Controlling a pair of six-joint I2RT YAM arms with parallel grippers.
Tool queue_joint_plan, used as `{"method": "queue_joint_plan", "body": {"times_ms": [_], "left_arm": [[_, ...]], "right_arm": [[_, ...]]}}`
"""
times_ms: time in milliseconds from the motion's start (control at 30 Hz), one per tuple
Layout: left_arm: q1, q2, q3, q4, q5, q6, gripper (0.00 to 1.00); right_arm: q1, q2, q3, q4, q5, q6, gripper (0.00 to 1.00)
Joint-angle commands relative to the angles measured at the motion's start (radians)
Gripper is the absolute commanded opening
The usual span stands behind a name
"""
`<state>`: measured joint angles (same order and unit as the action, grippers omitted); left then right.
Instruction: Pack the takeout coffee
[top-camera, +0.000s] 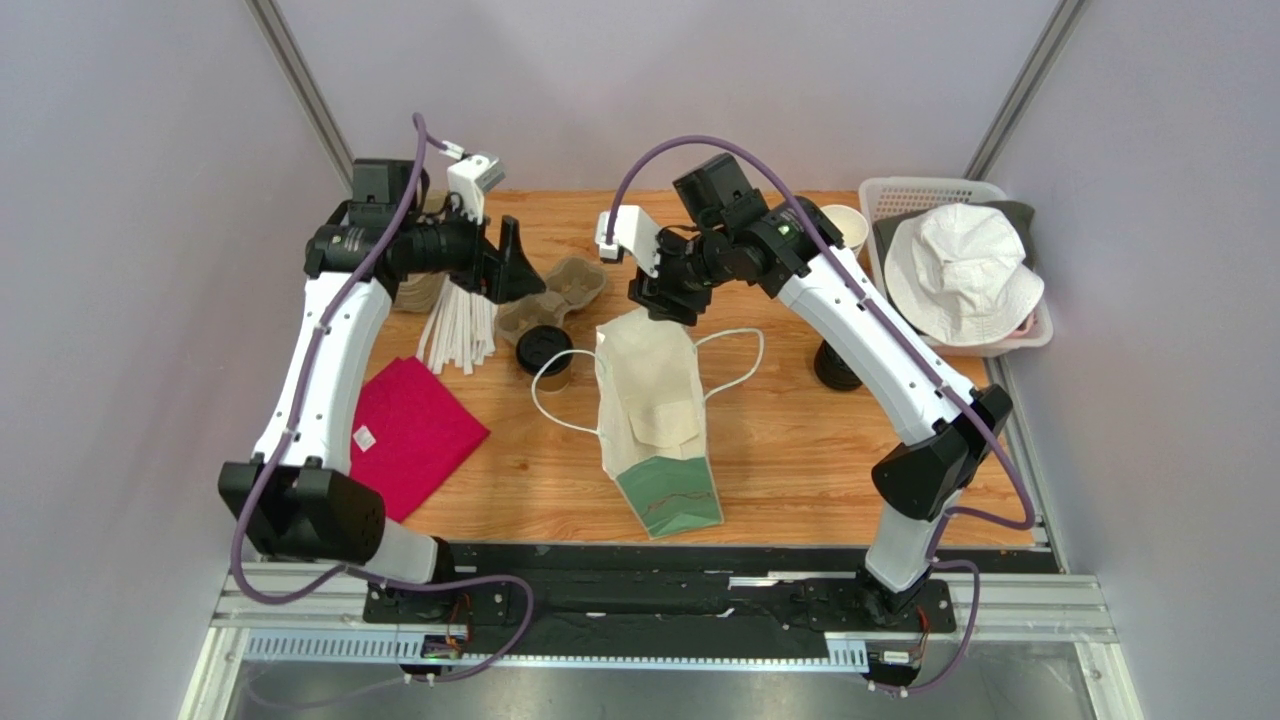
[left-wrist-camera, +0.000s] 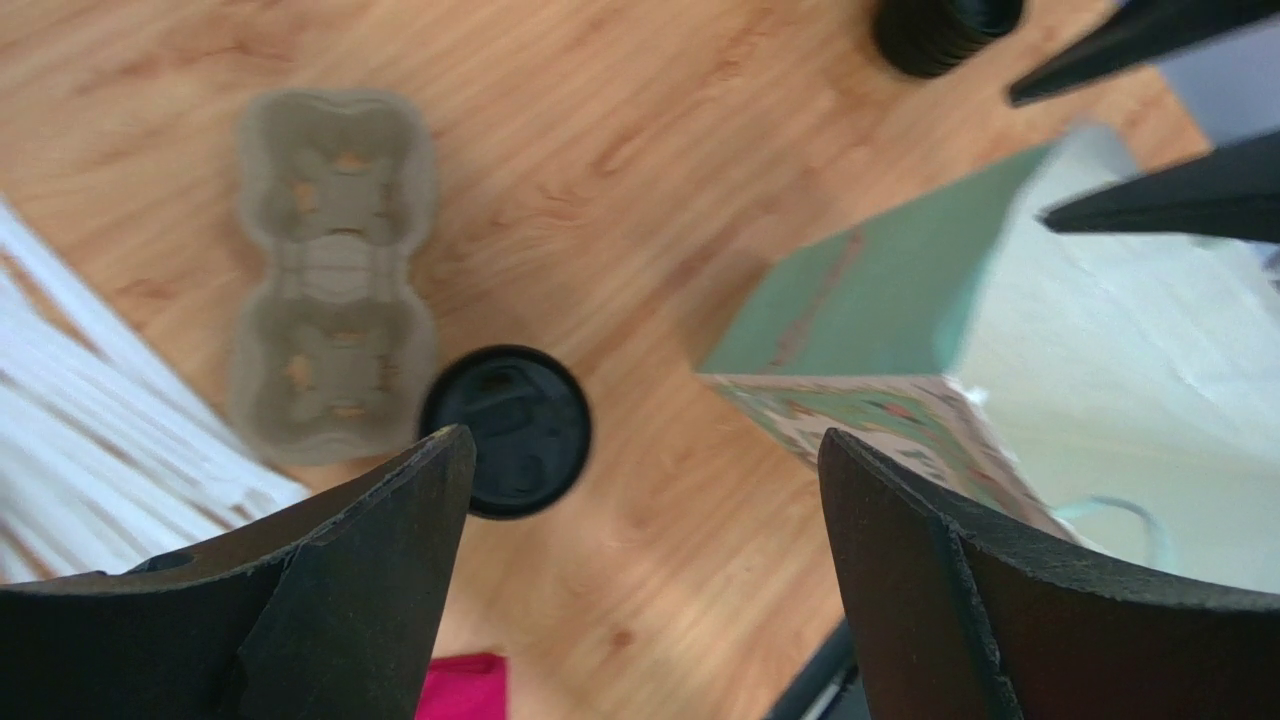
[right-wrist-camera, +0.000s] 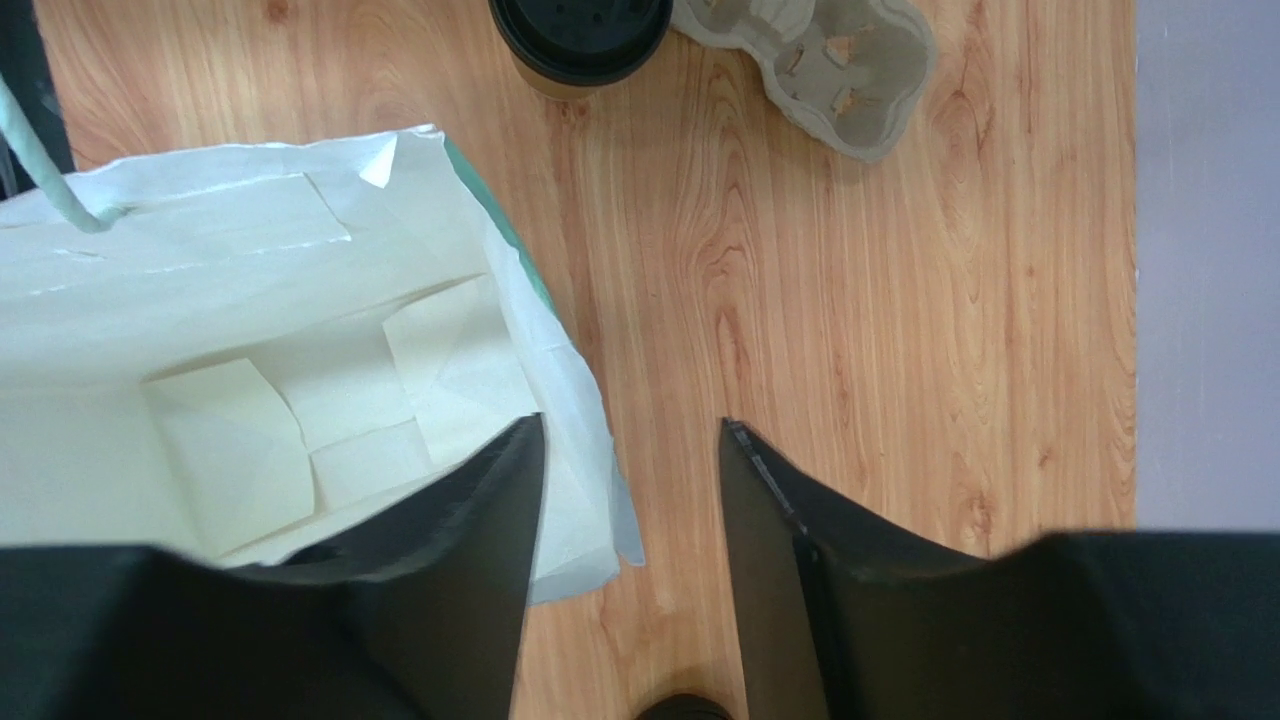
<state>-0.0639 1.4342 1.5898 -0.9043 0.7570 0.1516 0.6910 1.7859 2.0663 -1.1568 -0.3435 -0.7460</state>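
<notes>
The takeout coffee (top-camera: 544, 353), a brown paper cup with a black lid, stands on the table left of the open paper bag (top-camera: 657, 420). It shows in the left wrist view (left-wrist-camera: 507, 432) and at the top of the right wrist view (right-wrist-camera: 582, 30). My left gripper (top-camera: 522, 270) is open and empty above and behind the cup; in its own view (left-wrist-camera: 643, 443) the cup sits by the left finger. My right gripper (top-camera: 670, 305) is open at the bag's far rim (right-wrist-camera: 579, 450), one finger over the bag's inside and one outside (right-wrist-camera: 628, 426).
A grey pulp cup carrier (top-camera: 549, 297) lies behind the cup. White straws (top-camera: 457, 330) and a red cloth (top-camera: 409, 428) lie at the left. A stack of black lids (top-camera: 837, 365) stands right of the bag. A white basket (top-camera: 902, 195) holds a white hat.
</notes>
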Motion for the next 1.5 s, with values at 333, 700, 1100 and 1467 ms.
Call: {"method": "queue_joint_plan", "body": {"times_ms": [333,700,1100,1467], "left_arm": [[0.119,0.056,-0.342,0.453,-0.289,-0.489,0.81],[0.122,-0.005,-0.648,0.708,-0.476,-0.826,0.66],[0.121,0.129,-0.688,0.86,-0.453,-0.954,0.54],[0.121,0.219,-0.702,0.892,-0.458,-0.962,0.45]], "right_arm": [[-0.01,-0.088,-0.092,0.06,0.124,0.013,0.0],[-0.054,-0.108,-0.057,0.065,0.147,0.091,0.0],[-0.061,-0.103,-0.06,0.049,0.147,0.102,0.0],[-0.061,-0.082,-0.029,0.039,0.143,0.112,0.0]]}}
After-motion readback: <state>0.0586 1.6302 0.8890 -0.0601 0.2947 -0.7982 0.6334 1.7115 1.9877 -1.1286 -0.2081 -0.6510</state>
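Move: Left hand, high over the table: the cup carrier is about 16 cm ahead, 1 cm left and 28 cm below. The coffee cup stands 3 cm ahead, 2 cm left, the straws 16 cm ahead, 15 cm left, and the paper bag 11 cm back, 18 cm right. Right hand: the bag's far rim is between my fingers, 1 cm right and 2 cm below; the cup lies 3 cm ahead, 17 cm left, the carrier 15 cm ahead, 16 cm left. I swing my left hand down some 23 cm, also left and forward, to the carrier's near end beside the cup, turning it about 60 degrees counter-clockwise, tipping it down and half closing the fingers. My right fingers shut on the bag's far rim, draw it about 4 cm right and slightly forward with a small clockwise turn, then hold. ##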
